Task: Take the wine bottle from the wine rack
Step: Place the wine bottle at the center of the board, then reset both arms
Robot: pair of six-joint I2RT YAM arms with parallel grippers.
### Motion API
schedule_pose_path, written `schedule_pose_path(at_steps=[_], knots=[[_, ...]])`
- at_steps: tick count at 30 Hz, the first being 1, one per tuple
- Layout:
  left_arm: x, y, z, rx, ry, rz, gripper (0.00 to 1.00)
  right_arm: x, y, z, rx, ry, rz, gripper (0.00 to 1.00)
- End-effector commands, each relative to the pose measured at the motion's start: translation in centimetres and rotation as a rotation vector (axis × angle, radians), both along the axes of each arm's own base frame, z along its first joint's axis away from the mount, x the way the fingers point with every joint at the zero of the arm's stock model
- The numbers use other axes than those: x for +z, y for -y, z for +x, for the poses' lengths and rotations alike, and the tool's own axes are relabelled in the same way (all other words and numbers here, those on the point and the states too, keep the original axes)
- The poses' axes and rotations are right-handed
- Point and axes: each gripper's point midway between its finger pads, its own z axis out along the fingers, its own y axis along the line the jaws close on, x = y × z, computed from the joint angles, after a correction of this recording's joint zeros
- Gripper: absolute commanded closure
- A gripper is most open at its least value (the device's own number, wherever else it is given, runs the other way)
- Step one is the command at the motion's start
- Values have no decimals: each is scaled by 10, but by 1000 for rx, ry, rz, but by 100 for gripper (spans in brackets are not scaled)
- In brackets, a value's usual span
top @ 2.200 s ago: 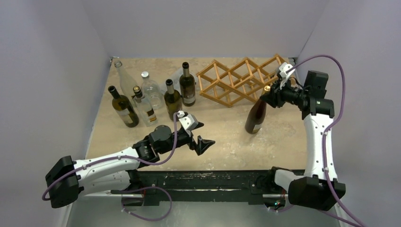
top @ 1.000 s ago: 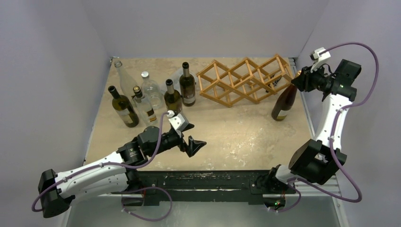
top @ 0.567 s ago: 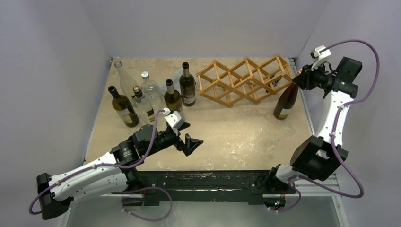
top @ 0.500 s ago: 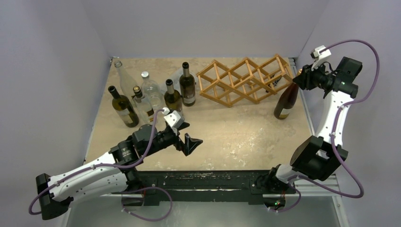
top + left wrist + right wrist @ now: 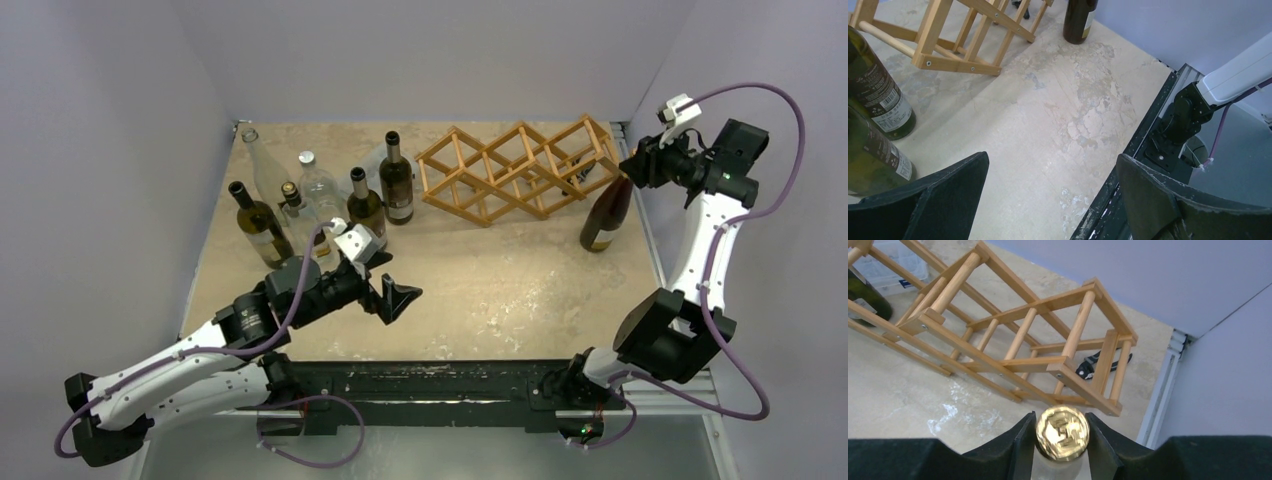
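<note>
The wine rack (image 5: pixel 515 170), a light-brown wooden lattice of diamond cells, lies at the back right; it also shows in the right wrist view (image 5: pixel 1013 335) and in the left wrist view (image 5: pixel 955 37). A dark wine bottle (image 5: pixel 606 214) with a gold cap (image 5: pixel 1062 433) stands upright on the table just right of the rack, by the right wall; its base shows in the left wrist view (image 5: pixel 1079 20). My right gripper (image 5: pixel 632 167) is opening at the bottle's neck, its fingers (image 5: pixel 1020 445) on both sides of the cap. My left gripper (image 5: pixel 397 290) is open and empty over the table's middle.
Several bottles stand at the back left (image 5: pixel 320 200), two of them beside my left gripper (image 5: pixel 878 95). A clear plastic box (image 5: pixel 895 265) sits left of the rack. A small black tool (image 5: pixel 1098 362) lies under the rack's right end. The right wall and table rail (image 5: pixel 640 225) are close.
The right arm carried the bottle from the table's middle right to the right wall and is moving now. The left arm has drawn back and left.
</note>
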Motion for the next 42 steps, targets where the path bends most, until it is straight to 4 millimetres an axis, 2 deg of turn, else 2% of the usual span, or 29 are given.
schedule_pose_path(at_steps=[1,9,18,26,29,35,42], knots=[[27,-5,2,28,4,-42,0,70,-7,3,75,244,-117,53],[41,-10,4,43,-7,-37,0,81,-15,-5,85,268,-118,32],[59,-24,9,77,-4,-28,0,120,-30,-17,104,336,-91,19],[85,-38,23,127,3,-23,0,156,-60,-48,151,388,-38,3],[92,-39,27,131,4,-13,0,164,-76,-61,200,381,21,1],[105,-40,34,119,12,-30,0,166,-103,-82,273,314,183,1],[117,-51,44,146,-15,-104,0,153,-127,-104,316,266,274,1]])
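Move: Between the right fingertips sits the gold cap of the wine bottle, its base already on the board and its middle roughly 12 cm below the hand and 2 cm back. The empty wine rack's middle lies some 12 cm ahead, 18 cm left and 16 cm lower; the black pliers by its right end lie about 14 cm ahead, 3 cm left and 25 cm down. From the left hand the wine bottle is roughly 24 cm ahead and 48 cm right, its middle 12 cm lower. Opening wide from a partly closed grip, the right fingers let go of the bottle's neck; the hand climbs about 16 cm clear of the cap, then also swings some 10 cm left and 8 cm back, fingers tipping up and turning counter-clockwise. Empty and open, the left hand rises about 9 cm, easing forward and left. ##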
